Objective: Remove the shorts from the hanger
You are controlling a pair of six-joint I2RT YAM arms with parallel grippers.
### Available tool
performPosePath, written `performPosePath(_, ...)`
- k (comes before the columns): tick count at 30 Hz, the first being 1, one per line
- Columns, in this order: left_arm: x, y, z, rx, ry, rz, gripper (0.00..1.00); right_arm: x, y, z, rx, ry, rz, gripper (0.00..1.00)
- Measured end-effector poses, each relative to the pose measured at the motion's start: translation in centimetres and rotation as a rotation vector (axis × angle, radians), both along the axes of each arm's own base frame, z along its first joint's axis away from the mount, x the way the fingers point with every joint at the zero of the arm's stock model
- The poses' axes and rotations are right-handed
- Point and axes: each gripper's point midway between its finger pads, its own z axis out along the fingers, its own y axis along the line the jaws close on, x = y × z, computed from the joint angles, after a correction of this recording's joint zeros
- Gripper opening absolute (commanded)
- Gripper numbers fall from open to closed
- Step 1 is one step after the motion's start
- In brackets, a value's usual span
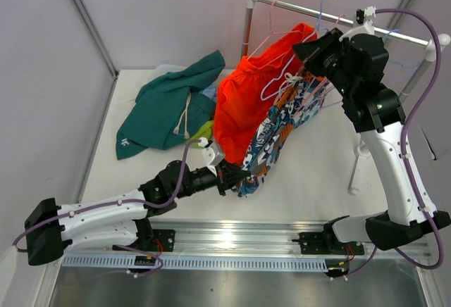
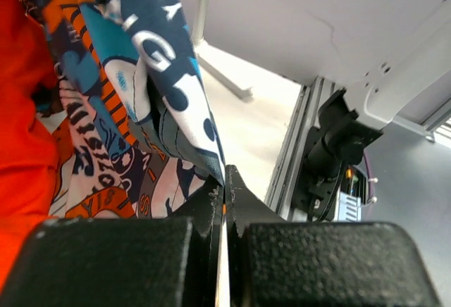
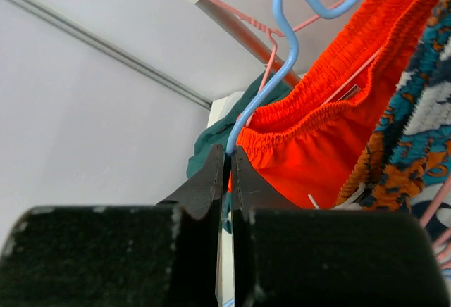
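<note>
Printed teal-white-orange shorts [image 1: 278,134] hang from the rack beside bright orange shorts [image 1: 246,106]. My left gripper [image 1: 231,178] is low at their bottom hem. In the left wrist view it [image 2: 225,180] is shut on the edge of the printed shorts [image 2: 134,82], with orange fabric [image 2: 21,124] at the left. My right gripper [image 1: 310,48] is up by the rail. In the right wrist view it [image 3: 227,153] is shut on the lower leg of a blue hanger [image 3: 282,46], next to the orange waistband [image 3: 331,103]. Dark teal shorts [image 1: 173,103] lie on the table, with a lime green bit [image 1: 204,128] beside them.
The metal rack rail [image 1: 394,34] crosses the back right, carrying pink and white hangers [image 1: 278,82]. Its foot [image 1: 354,173] stands on the table at the right. An aluminium rail [image 1: 239,240] with both arm bases runs along the near edge. Walls close the left and back.
</note>
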Motion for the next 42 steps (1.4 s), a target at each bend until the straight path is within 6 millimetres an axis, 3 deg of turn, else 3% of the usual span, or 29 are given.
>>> performPosePath(7, 0.6, -0.9, -0.6, 0.025, 0.014, 0.005, 0.00, 0.3, -0.7, 0.1, 0.053, 0.017, -0.009, 0.00)
performPosePath(12, 3.1, -2.7, 0.4, 0.074, 0.036, 0.097, 0.00, -0.2, -0.3, -0.4, 0.102, 0.026, 0.020, 0.00)
performPosePath(17, 7.3, -5.4, 5.6, 0.079, 0.005, 0.237, 0.00, -2.2, 1.3, 0.1, 0.180, 0.009, 0.092, 0.00)
performPosePath(20, 10.3, -7.2, 9.1, 0.072, -0.011, 0.310, 0.00, -4.4, 2.7, 1.0, 0.249, 0.010, 0.162, 0.00)
performPosePath(23, 11.8, -7.8, 10.1, 0.083, -0.013, 0.347, 0.00, -4.7, 1.6, 3.0, 0.320, -0.039, 0.124, 0.00)
performPosePath(26, 12.2, -7.4, 10.2, 0.082, -0.011, 0.364, 0.00, -5.5, 1.2, 4.0, 0.353, -0.060, 0.124, 0.00)
performPosePath(31, 11.6, -5.6, 9.3, 0.072, -0.004, 0.380, 0.00, -6.0, 1.8, 3.6, 0.373, -0.023, 0.176, 0.00)
performPosePath(38, 11.5, 0.1, 4.7, 0.131, 0.011, 0.518, 0.00, -6.9, 3.3, 4.4, 0.649, 0.061, 0.358, 0.00)
performPosePath(42, 10.7, 3.3, 5.0, 0.064, -0.013, 0.568, 0.00, -7.4, 3.7, 5.7, 0.763, 0.084, 0.434, 0.00)
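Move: The left hand already pinches the patterned shorts' hem; the blue hanger lies about 18 cm ahead, 12 cm right and 18 cm above. From that hand the orange shorts hang some 20 cm straight ahead and 8 cm higher, and the teal shorts lie about 28 cm ahead, 24 cm left, 15 cm lower. The right hand already grips the hanger; the patterned shorts' waist is roughly 2 cm back, 4 cm right, 10 cm below. Left hand carries the hem some 12 cm forward-up-right, then left, while right draws back, rolling the hanger 45 degrees. ##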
